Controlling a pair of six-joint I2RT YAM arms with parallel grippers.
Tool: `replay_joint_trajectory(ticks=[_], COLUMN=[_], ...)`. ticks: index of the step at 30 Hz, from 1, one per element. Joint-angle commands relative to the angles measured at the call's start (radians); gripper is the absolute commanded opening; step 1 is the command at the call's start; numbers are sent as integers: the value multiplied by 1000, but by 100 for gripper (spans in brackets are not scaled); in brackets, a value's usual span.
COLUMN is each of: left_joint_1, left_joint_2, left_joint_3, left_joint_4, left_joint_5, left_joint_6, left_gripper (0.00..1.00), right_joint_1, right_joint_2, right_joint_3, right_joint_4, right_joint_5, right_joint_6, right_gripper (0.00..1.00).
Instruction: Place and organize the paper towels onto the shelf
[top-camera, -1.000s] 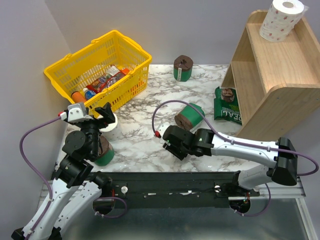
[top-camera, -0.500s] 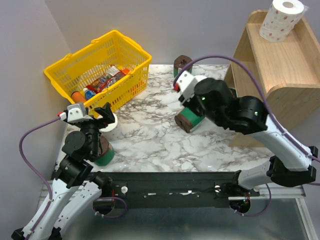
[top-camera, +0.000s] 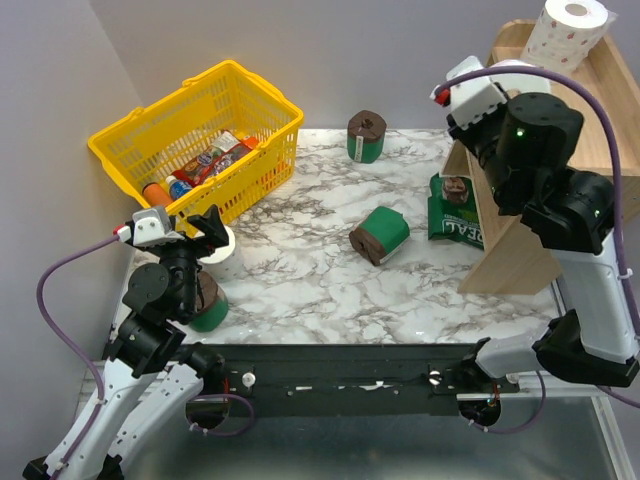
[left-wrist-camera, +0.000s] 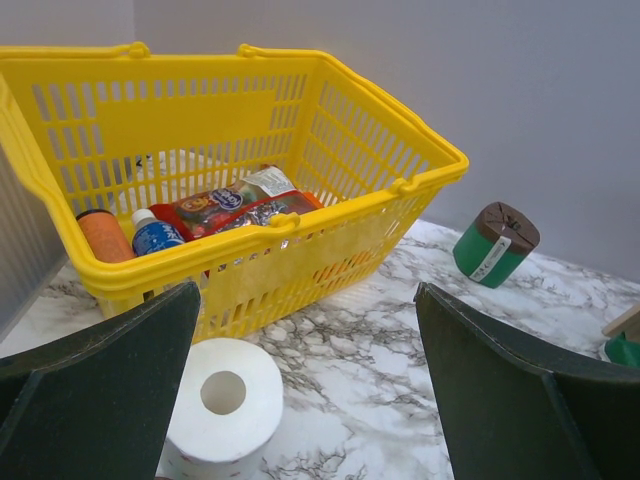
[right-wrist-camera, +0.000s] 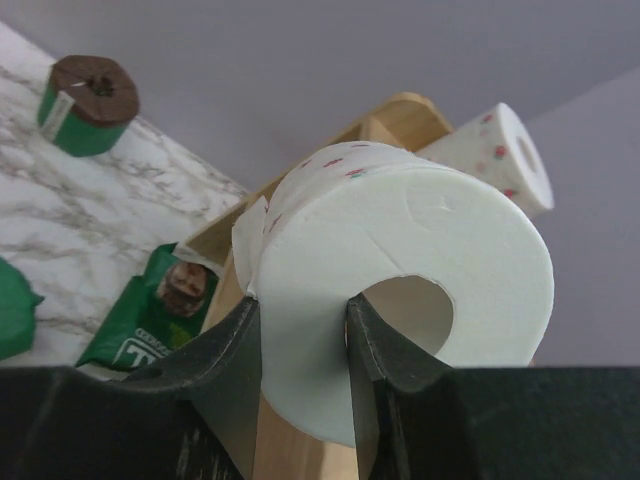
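Observation:
My right gripper (right-wrist-camera: 300, 305) is shut on a white paper towel roll (right-wrist-camera: 400, 250): one finger is inside the hollow core, the other against the outside. It hangs high beside the wooden shelf (top-camera: 560, 150), near its top tier, where another red-dotted roll (top-camera: 563, 38) stands. That roll also shows in the right wrist view (right-wrist-camera: 500, 160). My left gripper (left-wrist-camera: 307, 290) stands open and empty above a third white roll (left-wrist-camera: 222, 400), upright on the marble in front of the basket.
A yellow basket (top-camera: 150, 130) with bottles and packets sits at the back left. Green rolls lie at the table's middle (top-camera: 380, 235), at the back (top-camera: 366, 135) and under my left arm (top-camera: 208, 305). A green packet (top-camera: 455, 215) leans at the shelf's lower tier.
My right arm has swung from low over the table's front up and right to the top of the shelf. The left arm has not moved.

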Motion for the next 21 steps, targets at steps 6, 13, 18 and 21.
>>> replay_joint_trajectory(ticks=[6, 13, 18, 21], left_joint_1=[5, 5, 5, 5], left_joint_2=[-10, -1, 15, 21], left_joint_3=[-13, -15, -12, -14], left_joint_4=[15, 17, 17, 17], left_joint_5=[-32, -27, -21, -21], left_joint_6=[-11, -11, -12, -11], left_gripper=[99, 99, 99, 99], right_joint_1=[-182, -329, -409, -427], right_joint_2=[-70, -72, -49, -24], right_joint_3=[-6, -32, -37, -16], right_joint_4=[190, 167, 164, 156], right_joint_5=[69, -63, -135, -168], right_joint_6=[-177, -131, -123, -109], right_gripper=[38, 40, 40, 40])
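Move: The right hand already holds a paper towel roll by its end wall, left of the open stretch of shelf top, whose middle is about 5 cm ahead, 12 cm right and 15 cm below. The standing roll is some 16 cm ahead, 10 cm right and 8 cm down; the top's left rim is about 3 cm ahead, 2 cm right and 15 cm down. From the idle left hand that stretch lies roughly 75 cm right, 10 cm ahead and a little higher. The right hand carries the roll sideways over the shelf top, sweeping some 11 cm to the right towards the standing roll and rising about 4 cm before it slows and begins to ease forward and slightly down. Meanwhile the wrist swings clockwise by nearly 20 degrees and tips its fingers up a little, one finger still through the roll's core and the other outside, their grip on the wall unchanged. ##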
